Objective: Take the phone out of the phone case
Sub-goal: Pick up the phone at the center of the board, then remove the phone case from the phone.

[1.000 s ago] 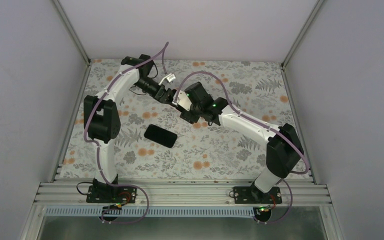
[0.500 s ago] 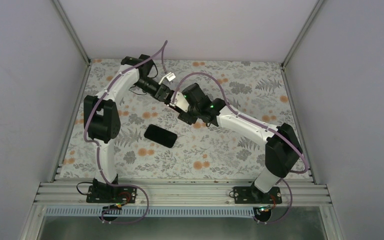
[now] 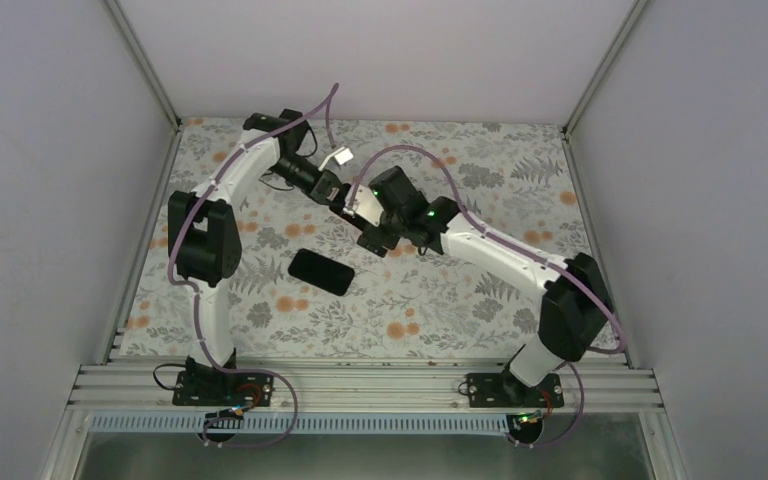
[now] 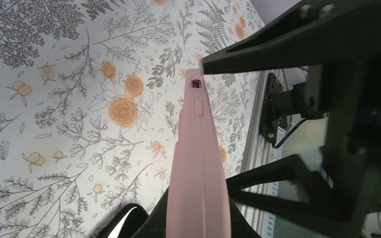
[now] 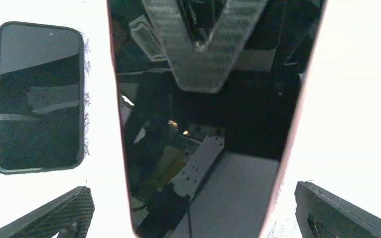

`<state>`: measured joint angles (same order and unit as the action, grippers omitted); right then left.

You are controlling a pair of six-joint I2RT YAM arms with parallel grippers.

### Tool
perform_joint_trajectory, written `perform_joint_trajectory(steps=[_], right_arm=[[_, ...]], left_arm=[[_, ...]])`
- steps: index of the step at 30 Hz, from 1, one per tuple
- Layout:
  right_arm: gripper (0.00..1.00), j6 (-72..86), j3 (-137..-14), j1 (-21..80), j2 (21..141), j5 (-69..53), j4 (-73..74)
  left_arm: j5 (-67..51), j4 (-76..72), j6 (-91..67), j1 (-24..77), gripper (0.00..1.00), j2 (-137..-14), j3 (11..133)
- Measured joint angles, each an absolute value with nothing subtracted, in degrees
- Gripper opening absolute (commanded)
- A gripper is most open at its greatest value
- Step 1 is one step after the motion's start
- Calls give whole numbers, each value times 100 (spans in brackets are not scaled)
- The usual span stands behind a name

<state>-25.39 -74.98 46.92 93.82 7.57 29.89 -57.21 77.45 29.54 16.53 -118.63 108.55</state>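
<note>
The phone (image 5: 203, 124) sits in a pink case (image 4: 198, 168), with its dark glossy screen facing the right wrist camera. My left gripper (image 4: 198, 229) is shut on one end of the case and holds it edge-up above the table. In the top view the case (image 3: 361, 204) hangs between both grippers. My right gripper (image 5: 201, 218) is open, its fingers (image 5: 54, 213) spread wide to either side of the phone without touching it. In the left wrist view its black fingers (image 4: 297, 34) straddle the case's far end.
A second black phone (image 3: 321, 271) lies flat on the flowered tablecloth (image 3: 460, 290), below and left of the grippers; it also shows in the right wrist view (image 5: 38, 96). A white cable connector (image 3: 338, 156) hangs near the left arm. Metal rails (image 3: 360, 385) edge the front.
My right gripper has moved slightly left toward the held case, and its elbow has swung right. The left arm and the black phone on the table have stayed put.
</note>
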Motion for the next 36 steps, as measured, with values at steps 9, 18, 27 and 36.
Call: perform_joint_trajectory(steps=[9, 18, 27, 36], right_arm=[[100, -2676, -6932, 4482, 7850, 163, 3708], [100, -3039, -6823, 3708, 8001, -1050, 4477], [100, -3496, -7373, 3398, 8372, -2060, 5242], [99, -3706, -7732, 3398, 8890, -2580, 5537]], left_arm=[[-5428, 7743, 3531, 1640, 2, -11203, 10541], [-5155, 7767, 4331, 1977, 2, -9662, 10090], [-4689, 7854, 4737, 2268, 2, -9074, 9553], [-4650, 7850, 4858, 2294, 2, -9183, 9421]])
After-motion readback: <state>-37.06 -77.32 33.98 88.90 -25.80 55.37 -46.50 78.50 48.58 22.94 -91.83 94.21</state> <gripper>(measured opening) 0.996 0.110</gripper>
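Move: The left hand already pinches the pink-cased phone near one end; its middle lies about 5 cm right of that hand, 1 cm back and 3 cm lower. From the right hand, whose open fingers straddle the long sides, the same middle is some 4 cm left, 1 cm ahead and 1 cm up. The loose black phone lies on the board about 10 cm back, 4 cm left and 19 cm below the left hand. The left fingers keep their pinch on the cased phone and carry it back about 10 cm and up, rising some 9 cm before easing partly down, while the wrist tips up about 30 degrees and turns a little clockwise. The right hand, already wide open, backs off to the right and back, up then down again, turning to point more steeply down, then eases slightly left beside the phone's free end. ##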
